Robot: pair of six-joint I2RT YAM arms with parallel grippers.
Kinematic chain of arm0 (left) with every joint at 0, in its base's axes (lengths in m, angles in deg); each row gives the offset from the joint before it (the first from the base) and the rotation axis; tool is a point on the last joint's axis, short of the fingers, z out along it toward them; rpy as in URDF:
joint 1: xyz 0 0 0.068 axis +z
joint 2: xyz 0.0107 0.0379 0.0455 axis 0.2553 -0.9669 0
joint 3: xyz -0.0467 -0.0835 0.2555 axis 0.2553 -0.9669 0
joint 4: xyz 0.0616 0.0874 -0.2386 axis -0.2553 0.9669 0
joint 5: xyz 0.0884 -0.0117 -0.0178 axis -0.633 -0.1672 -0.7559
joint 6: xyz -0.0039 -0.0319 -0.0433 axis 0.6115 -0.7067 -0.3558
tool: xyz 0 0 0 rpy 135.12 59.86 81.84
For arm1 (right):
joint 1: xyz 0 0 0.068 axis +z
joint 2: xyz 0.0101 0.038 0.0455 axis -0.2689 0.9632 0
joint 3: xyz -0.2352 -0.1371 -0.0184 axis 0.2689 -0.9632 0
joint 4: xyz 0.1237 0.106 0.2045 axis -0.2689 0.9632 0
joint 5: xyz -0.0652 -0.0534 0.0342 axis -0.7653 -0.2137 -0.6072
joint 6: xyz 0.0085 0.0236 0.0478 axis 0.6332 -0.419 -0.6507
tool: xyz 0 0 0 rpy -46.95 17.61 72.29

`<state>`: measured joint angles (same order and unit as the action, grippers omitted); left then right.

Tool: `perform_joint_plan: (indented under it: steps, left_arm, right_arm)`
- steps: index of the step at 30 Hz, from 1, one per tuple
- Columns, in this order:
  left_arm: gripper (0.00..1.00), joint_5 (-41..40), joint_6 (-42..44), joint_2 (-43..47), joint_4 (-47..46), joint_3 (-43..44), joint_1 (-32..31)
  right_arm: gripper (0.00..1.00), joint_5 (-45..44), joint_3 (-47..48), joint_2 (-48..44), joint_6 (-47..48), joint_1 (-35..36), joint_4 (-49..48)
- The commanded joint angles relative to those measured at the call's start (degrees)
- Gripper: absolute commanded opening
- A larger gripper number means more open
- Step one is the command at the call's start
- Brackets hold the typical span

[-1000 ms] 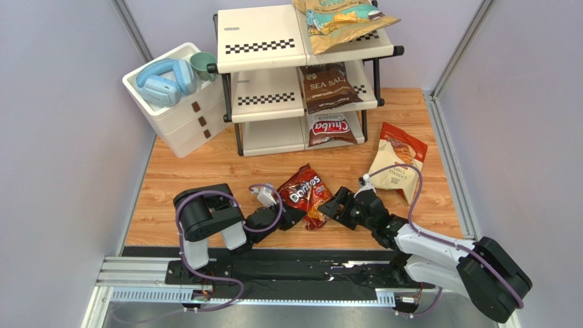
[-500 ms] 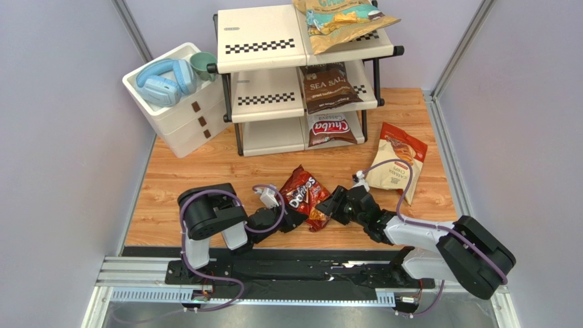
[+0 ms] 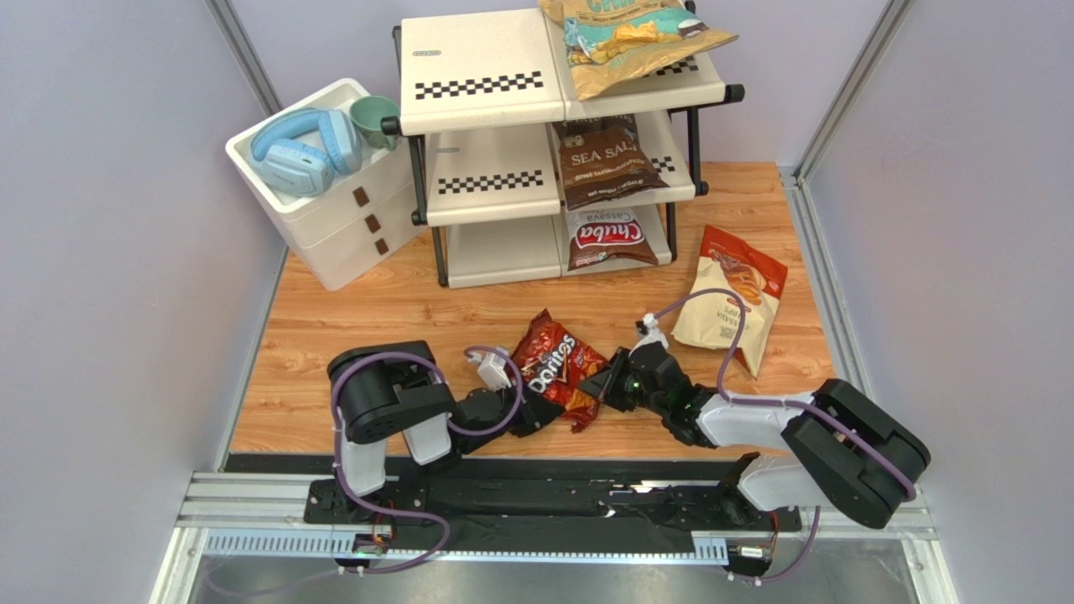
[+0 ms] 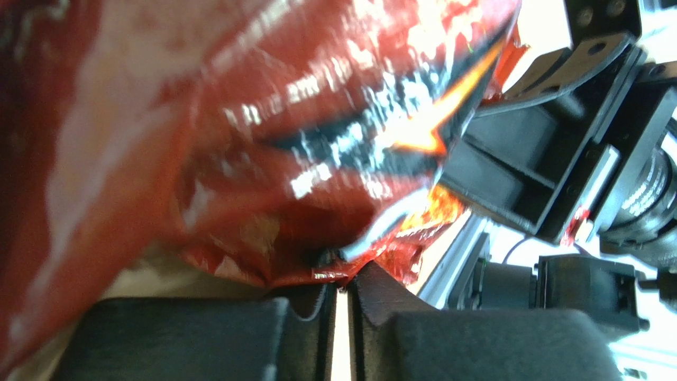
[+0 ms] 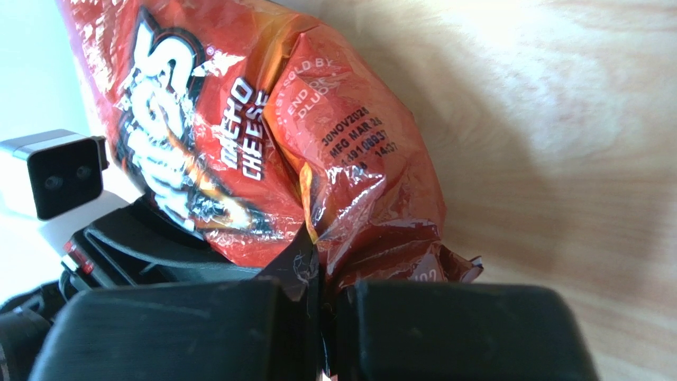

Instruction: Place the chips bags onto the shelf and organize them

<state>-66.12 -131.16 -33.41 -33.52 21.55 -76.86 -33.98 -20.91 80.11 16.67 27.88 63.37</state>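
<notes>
The red Doritos bag (image 3: 555, 365) lies crumpled on the wood between my two arms. My left gripper (image 3: 535, 405) pinches its lower left seam (image 4: 318, 276); a thin slit of light shows between the jaws behind the tips. My right gripper (image 3: 608, 384) is shut on the bag's right edge (image 5: 373, 262). On the shelf (image 3: 485, 88), the tan-and-teal bag (image 3: 624, 38) sits on the top tier, the Sea Salt bag (image 3: 605, 161) on the middle and the Chuba bag (image 3: 609, 237) on the bottom. The cream bag with a red-orange top (image 3: 731, 300) lies on the table to the right.
A white three-drawer box (image 3: 322, 214) stands left of the shelf, carrying blue headphones (image 3: 300, 149) and a green cup (image 3: 375, 120). The left halves of all three tiers are bare. Grey walls close in both sides of the wooden table (image 3: 366, 327).
My right gripper slid left onto the Doritos bag's right edge and closed on it. The bag shifted slightly left. The left jaws have slackened a hair.
</notes>
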Motion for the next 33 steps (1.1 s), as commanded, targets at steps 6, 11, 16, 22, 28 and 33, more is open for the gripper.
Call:
perform_joint_plan:
  steps: [6,11,16,22,28,33]
  left_arm:
    - [0.36,-6.7,-1.2,10.5,-9.8,-15.5,-1.2]
    - [0.37,-7.4,-1.5,15.2,-2.0,-15.2,-1.7]
    - [0.37,-7.4,-2.4,15.7,1.7,-13.5,-1.7]
    - [0.37,-6.4,-3.3,12.6,4.0,-12.7,-3.1]
    - [0.36,-6.1,-5.0,5.9,0.2,-12.5,-4.5]
    - [0.36,-6.3,-5.7,1.5,-5.6,-12.4,-4.6]
  right_arm:
    - [0.0,-5.7,6.9,-17.4,14.3,0.7,13.1]
    - [0.0,-5.8,12.2,-16.6,19.9,0.5,14.6]
    - [0.0,-3.4,18.1,-13.0,21.7,0.5,13.6]
    - [0.0,-4.6,25.0,-7.7,24.7,0.3,12.4]
    - [0.0,-3.5,32.5,0.1,23.1,-0.9,9.4]
    - [0.0,-6.1,32.0,5.4,18.3,-0.8,-1.3]
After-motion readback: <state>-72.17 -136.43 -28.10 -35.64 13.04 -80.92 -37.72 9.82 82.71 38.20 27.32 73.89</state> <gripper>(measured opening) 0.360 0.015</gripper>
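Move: My right hand is already shut on the right edge of the doritos bag, whose middle lies some 4 cm ahead and 6 cm to the left; it sits about 7 cm straight ahead of my left hand. The empty left half of the bottom shelf is roughly 27 cm ahead of my right hand, 14 cm left and 3 cm higher. Beside it the chuba bag stands about 27 cm ahead, 3 cm right and 4 cm up from my right hand. Keeping its pinch, my right hand lifts the doritos bag off the table, at first almost straight up, then forward and left towards the shelf: about 16 cm up, 10 forward and 6 left, fingers tipping up some 25 degrees. My left hand opens partway, lets the bag go and backs about 4 cm left, bobbing up and down again. ##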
